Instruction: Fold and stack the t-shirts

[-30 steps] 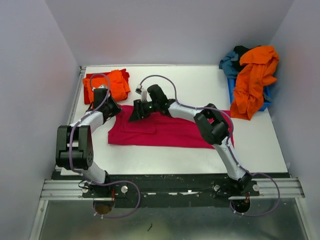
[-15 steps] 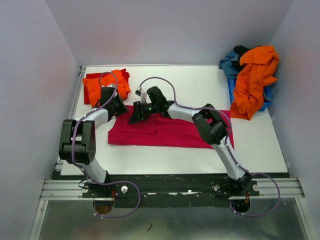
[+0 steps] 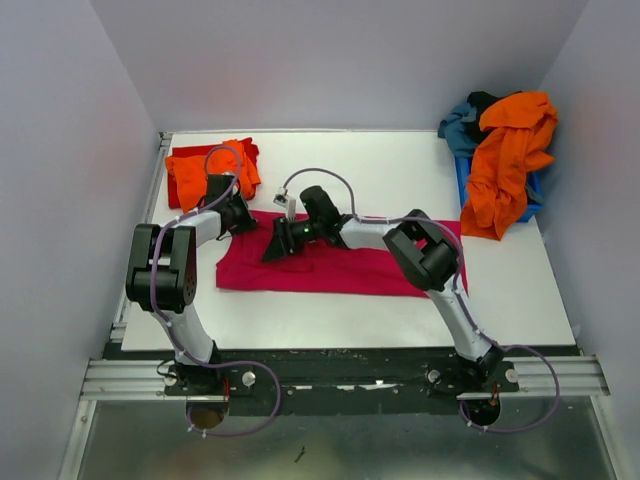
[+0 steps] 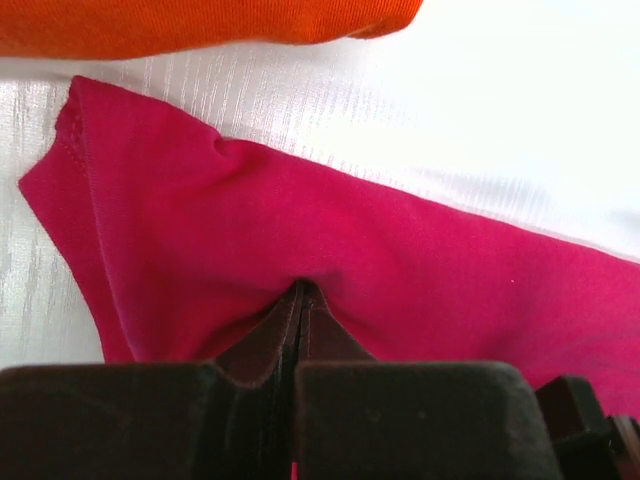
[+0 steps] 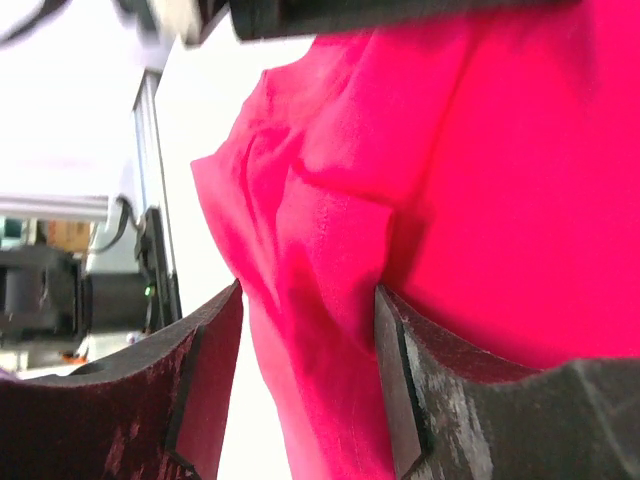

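A magenta-pink t-shirt (image 3: 340, 265) lies in a long flat band across the middle of the table. My left gripper (image 3: 242, 216) is shut on its far left edge; in the left wrist view the jaws (image 4: 300, 292) pinch a small peak of the magenta cloth (image 4: 420, 260). My right gripper (image 3: 275, 250) stands open over the shirt's left part. A loose fold of the magenta shirt (image 5: 480, 200) runs between its fingers (image 5: 400, 390), with a gap on the left side. A folded orange t-shirt (image 3: 205, 172) lies on a red one (image 3: 247, 147) at the back left.
At the back right a blue bin (image 3: 462, 185) holds a heap with an orange t-shirt (image 3: 510, 165), a teal-blue one (image 3: 458, 125) and a black one (image 3: 483, 98) hanging over its rim. White walls close in three sides. The orange stack (image 4: 200, 25) lies just beyond the left gripper.
The left gripper has slid right onto the magenta shirt's edge and shut on it. The right gripper, still open, has shifted a little toward the near side.
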{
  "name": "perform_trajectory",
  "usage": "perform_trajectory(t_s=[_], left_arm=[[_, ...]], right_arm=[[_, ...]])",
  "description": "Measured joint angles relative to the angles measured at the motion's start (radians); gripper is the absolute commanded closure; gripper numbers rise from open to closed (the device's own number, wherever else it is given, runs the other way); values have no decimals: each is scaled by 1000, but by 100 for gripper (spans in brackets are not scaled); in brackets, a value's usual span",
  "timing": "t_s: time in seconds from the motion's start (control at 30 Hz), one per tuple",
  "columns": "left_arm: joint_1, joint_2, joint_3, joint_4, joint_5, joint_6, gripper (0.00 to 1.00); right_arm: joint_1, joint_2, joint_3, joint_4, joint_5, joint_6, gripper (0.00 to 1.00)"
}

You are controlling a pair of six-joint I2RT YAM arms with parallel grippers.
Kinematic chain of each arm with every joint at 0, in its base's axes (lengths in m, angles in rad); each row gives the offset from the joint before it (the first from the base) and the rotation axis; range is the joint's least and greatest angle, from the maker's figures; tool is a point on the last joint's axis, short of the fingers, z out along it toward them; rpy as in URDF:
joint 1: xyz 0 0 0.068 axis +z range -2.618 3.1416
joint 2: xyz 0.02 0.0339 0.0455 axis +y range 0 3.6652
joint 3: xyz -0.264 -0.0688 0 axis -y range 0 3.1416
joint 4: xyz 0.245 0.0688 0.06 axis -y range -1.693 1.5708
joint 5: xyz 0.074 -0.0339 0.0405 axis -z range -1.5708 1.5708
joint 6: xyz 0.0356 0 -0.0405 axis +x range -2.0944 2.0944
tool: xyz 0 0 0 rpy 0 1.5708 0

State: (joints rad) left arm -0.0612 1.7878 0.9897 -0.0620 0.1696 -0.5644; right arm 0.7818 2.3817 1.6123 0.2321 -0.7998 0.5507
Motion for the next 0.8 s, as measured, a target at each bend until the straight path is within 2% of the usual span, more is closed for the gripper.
perform_trajectory(t_s=[0.23,0.47,0.57,0.73,0.8], left_arm=[[0,0,5,-13,-5,8,98],[0,0,14,-28,-15,19,98],[0,0,14,-29,-20,19,98],[0,0,14,-29,-21,20,97],[0,-5,14,-31,-23,20,86]], right_arm=[[16,-130,-259,143,-92,66,38],[84,-268,-412,138,-142,43,38],[103,-330,-415,72,-123,-2,38],[100,-357,-325,-11,-5,-47,39],[96,-359,-304,-26,47,-52,39]])
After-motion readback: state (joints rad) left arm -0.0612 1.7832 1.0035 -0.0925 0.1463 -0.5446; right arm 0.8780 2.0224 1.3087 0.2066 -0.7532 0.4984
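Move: The loose, bunched edge of the magenta t-shirt's turned-over layer lies right at the open fingers of the right hand, some 3 cm back and 2 cm lower. The shirt's near edge is about 8 cm back and 2 cm lower, and the folded stack about 22 cm ahead and 15 cm to the left, just below hand height. From the left hand, shut and resting on the shirt, the loose edge is about 11 cm back and 6 cm to the right. With its fingers still open, the right hand sweeps the turned-over layer back towards the shirt's near edge, about 12 cm back and drifting some 4 cm to its right, then lifts off the cloth, rising to nearly 7 cm above its start while coming forward again by about 4 cm. Meanwhile the left hand stays put, its shut fingertips pressing down on the far-left part of the shirt to hold it against the pull. ##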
